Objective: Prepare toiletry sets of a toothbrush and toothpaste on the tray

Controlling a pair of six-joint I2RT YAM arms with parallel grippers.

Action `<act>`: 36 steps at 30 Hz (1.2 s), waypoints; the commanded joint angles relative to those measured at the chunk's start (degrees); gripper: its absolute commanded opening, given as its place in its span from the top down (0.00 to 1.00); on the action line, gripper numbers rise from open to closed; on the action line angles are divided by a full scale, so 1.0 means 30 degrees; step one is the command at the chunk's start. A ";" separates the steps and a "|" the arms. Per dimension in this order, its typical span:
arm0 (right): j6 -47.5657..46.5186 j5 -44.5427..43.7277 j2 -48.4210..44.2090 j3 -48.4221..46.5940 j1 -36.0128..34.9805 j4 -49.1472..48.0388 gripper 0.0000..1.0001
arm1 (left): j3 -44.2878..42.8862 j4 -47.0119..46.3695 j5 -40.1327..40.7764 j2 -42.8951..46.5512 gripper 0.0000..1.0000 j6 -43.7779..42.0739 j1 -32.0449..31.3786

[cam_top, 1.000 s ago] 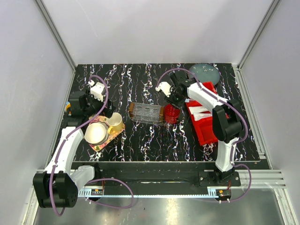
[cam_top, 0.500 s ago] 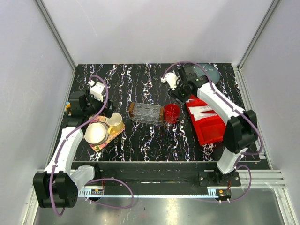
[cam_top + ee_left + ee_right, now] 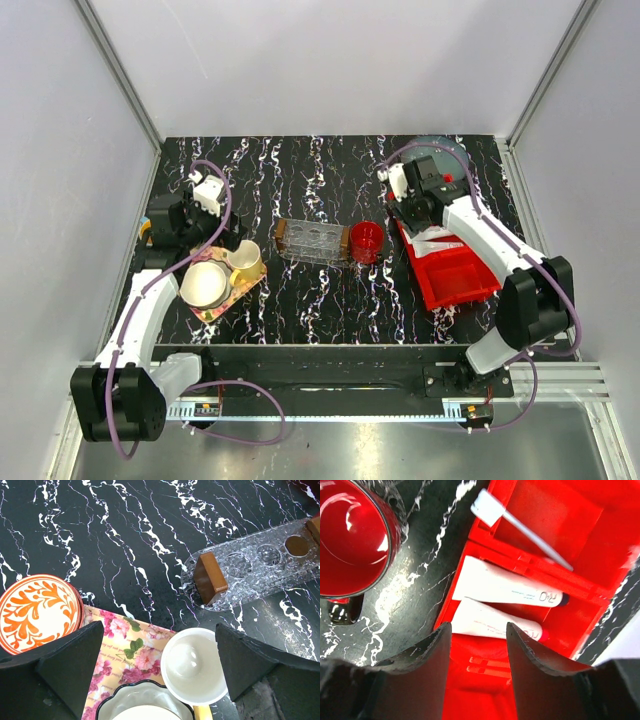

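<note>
The clear tray (image 3: 313, 242) with brown end handles lies mid-table; the left wrist view shows it as the tray (image 3: 250, 567) with nothing in it. Two white toothpaste tubes (image 3: 505, 587) lie side by side in the middle compartment of the red bin (image 3: 462, 283). The pale toothbrush (image 3: 520, 525) lies in the compartment beyond them, its head over the bin's rim. My right gripper (image 3: 477, 630) hovers open just above the nearer tube, holding nothing; from above, the right gripper (image 3: 412, 215) is over the bin's far end. My left gripper (image 3: 159, 630) hangs wide open over a white cup (image 3: 195, 665).
A red cup (image 3: 367, 241) stands against the clear tray's right end. A flowery tray (image 3: 120, 650) holds the white cup and a bowl (image 3: 145, 707). An orange-patterned plate (image 3: 37, 610) lies at the far left. A grey plate (image 3: 447, 150) sits at the back right.
My right arm has swung right, from beside the red cup to over the red bin, and its jaws have widened. The left arm has not moved.
</note>
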State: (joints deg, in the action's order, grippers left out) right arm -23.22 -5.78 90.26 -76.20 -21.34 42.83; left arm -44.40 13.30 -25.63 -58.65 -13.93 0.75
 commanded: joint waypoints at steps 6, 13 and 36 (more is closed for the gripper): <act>0.2496 -0.0944 -0.0439 0.2577 -0.0092 -0.2819 0.46 | -0.0082 -0.1064 -0.0481 -0.0224 0.01 0.0279 -0.0046; 0.2877 -0.0709 0.0791 0.2697 -0.0093 -0.3992 0.47 | -0.0111 -0.1093 -0.0393 -0.0166 0.01 0.0338 -0.0046; 0.2643 -0.3374 0.3254 0.2286 -0.0854 -0.5780 0.50 | 0.0064 -0.1152 -0.0275 -0.0371 0.01 0.0133 -0.0046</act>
State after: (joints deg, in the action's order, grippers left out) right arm -15.09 -12.62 99.70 -67.88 -23.35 28.53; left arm -44.40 13.21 -25.74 -59.75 -13.52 0.75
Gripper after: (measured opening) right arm 0.512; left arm 0.987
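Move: The toothbrush lies across the far compartment of the red box, its middle about 7 cm ahead of the right hand, 2 cm to its right and 10 cm below. The far toothpaste tube lies some 2 cm ahead, 6 cm right, 13 cm below; the near tube 2 cm back, 7 cm right, equally low. The red mug stands about 10 cm left and 1 cm back. From the left hand the toothbrush is roughly 45 cm right, 6 cm ahead and 14 cm below. Down by about 8.5 cm, drawing back a little at first and then easing some 3 cm forward, the empty right hand sinks to the left edge of the red box, beside the tubes' flat ends and towards the toothbrush. The wrist turns clockwise by under 10 degrees; the descent has levelled out by the end and the fingers stay half open. ##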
